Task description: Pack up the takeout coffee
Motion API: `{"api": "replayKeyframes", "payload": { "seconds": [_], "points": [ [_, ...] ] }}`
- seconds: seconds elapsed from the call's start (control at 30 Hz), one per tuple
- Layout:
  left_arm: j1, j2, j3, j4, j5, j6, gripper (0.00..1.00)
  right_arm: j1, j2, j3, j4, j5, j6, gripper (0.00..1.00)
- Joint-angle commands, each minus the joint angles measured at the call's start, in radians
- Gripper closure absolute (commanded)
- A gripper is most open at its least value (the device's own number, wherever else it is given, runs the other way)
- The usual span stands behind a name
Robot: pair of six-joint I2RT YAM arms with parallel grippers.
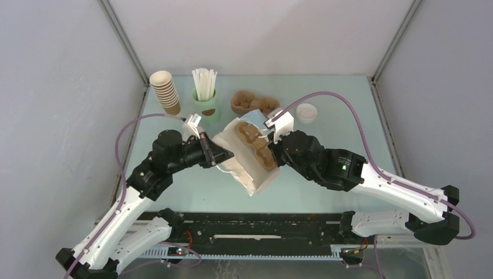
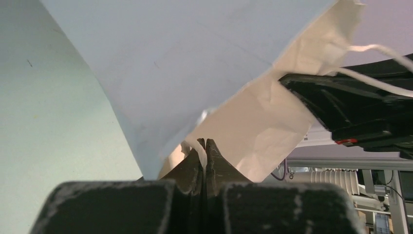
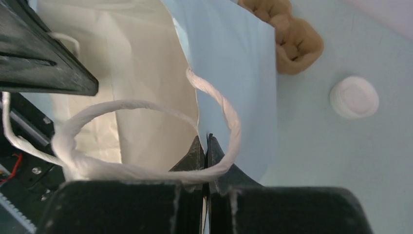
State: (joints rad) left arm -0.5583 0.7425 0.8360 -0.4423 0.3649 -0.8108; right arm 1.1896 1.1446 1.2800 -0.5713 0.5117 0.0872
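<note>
A white and pale-blue paper bag (image 1: pixel 256 177) hangs between my two grippers over the middle of the table, its mouth pulled open. A brown pulp carrier (image 1: pixel 256 144) shows inside it. My left gripper (image 1: pixel 224 156) is shut on the bag's left rim, and a white strip sits between its jaws (image 2: pixel 206 142). My right gripper (image 1: pixel 273 152) is shut on the right rim (image 3: pixel 206 139); the bag's white cord handle (image 3: pixel 229 112) loops across its fingers. The takeout coffee is out of view: I see no lidded brown cup.
A round white lid (image 1: pixel 306 113) lies at the back right, also in the right wrist view (image 3: pixel 354 96), with no brown cup wall showing under it. A second pulp carrier (image 1: pixel 254 103), a mint-green cup of straws (image 1: pixel 206 100) and a stack of lidless brown cups (image 1: pixel 165 91) line the back.
</note>
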Motion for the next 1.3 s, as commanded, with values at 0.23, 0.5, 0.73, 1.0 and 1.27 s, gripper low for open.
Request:
{"api": "replayKeyframes", "payload": {
  "seconds": [0.23,0.5,0.73,1.0,1.27],
  "points": [
    [0.002,0.063,0.101,-0.052,-0.022,0.011,1.0,-0.036,-0.018,0.043,-0.18,-0.074,0.357,0.86],
    [0.04,0.134,0.148,-0.163,-0.003,0.077,1.0,-0.052,-0.009,0.127,-0.257,-0.184,0.36,0.42],
    [0.046,0.234,0.216,-0.139,0.046,0.089,1.0,-0.082,-0.047,0.144,-0.247,-0.185,0.312,0.23],
    [0.046,0.418,0.38,-0.091,0.084,0.109,1.0,-0.148,-0.107,0.14,-0.266,-0.201,0.262,0.18],
    [0.043,0.587,0.579,-0.104,0.142,0.13,0.98,-0.226,-0.177,0.096,-0.266,-0.211,0.222,0.17]
  ]
}}
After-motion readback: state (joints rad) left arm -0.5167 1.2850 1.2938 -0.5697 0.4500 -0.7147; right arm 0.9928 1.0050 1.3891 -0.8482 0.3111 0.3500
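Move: The left hand still pinches one cord handle, with the bag's middle about 3 cm ahead, 6 cm to its right and 10 cm below. The right hand grips the opposite rim; from it the bag's middle lies some 2 cm back, 4 cm left and 12 cm down. On the table, the spare cup carrier is roughly 30 cm ahead of the right hand and 3 cm left, and the lid stack 27 cm ahead and 17 cm right, both about 28 cm lower. Down and slightly back, about 3 cm each, the right hand eases the rim while tipping down nearly 20 degrees; its fingers open wide and let go, then it draws off to the right and up. The left keeps the handle pinched, bobs up and sinks about 5 cm, then swings forward and to the right, slightly up, beside the bag. ##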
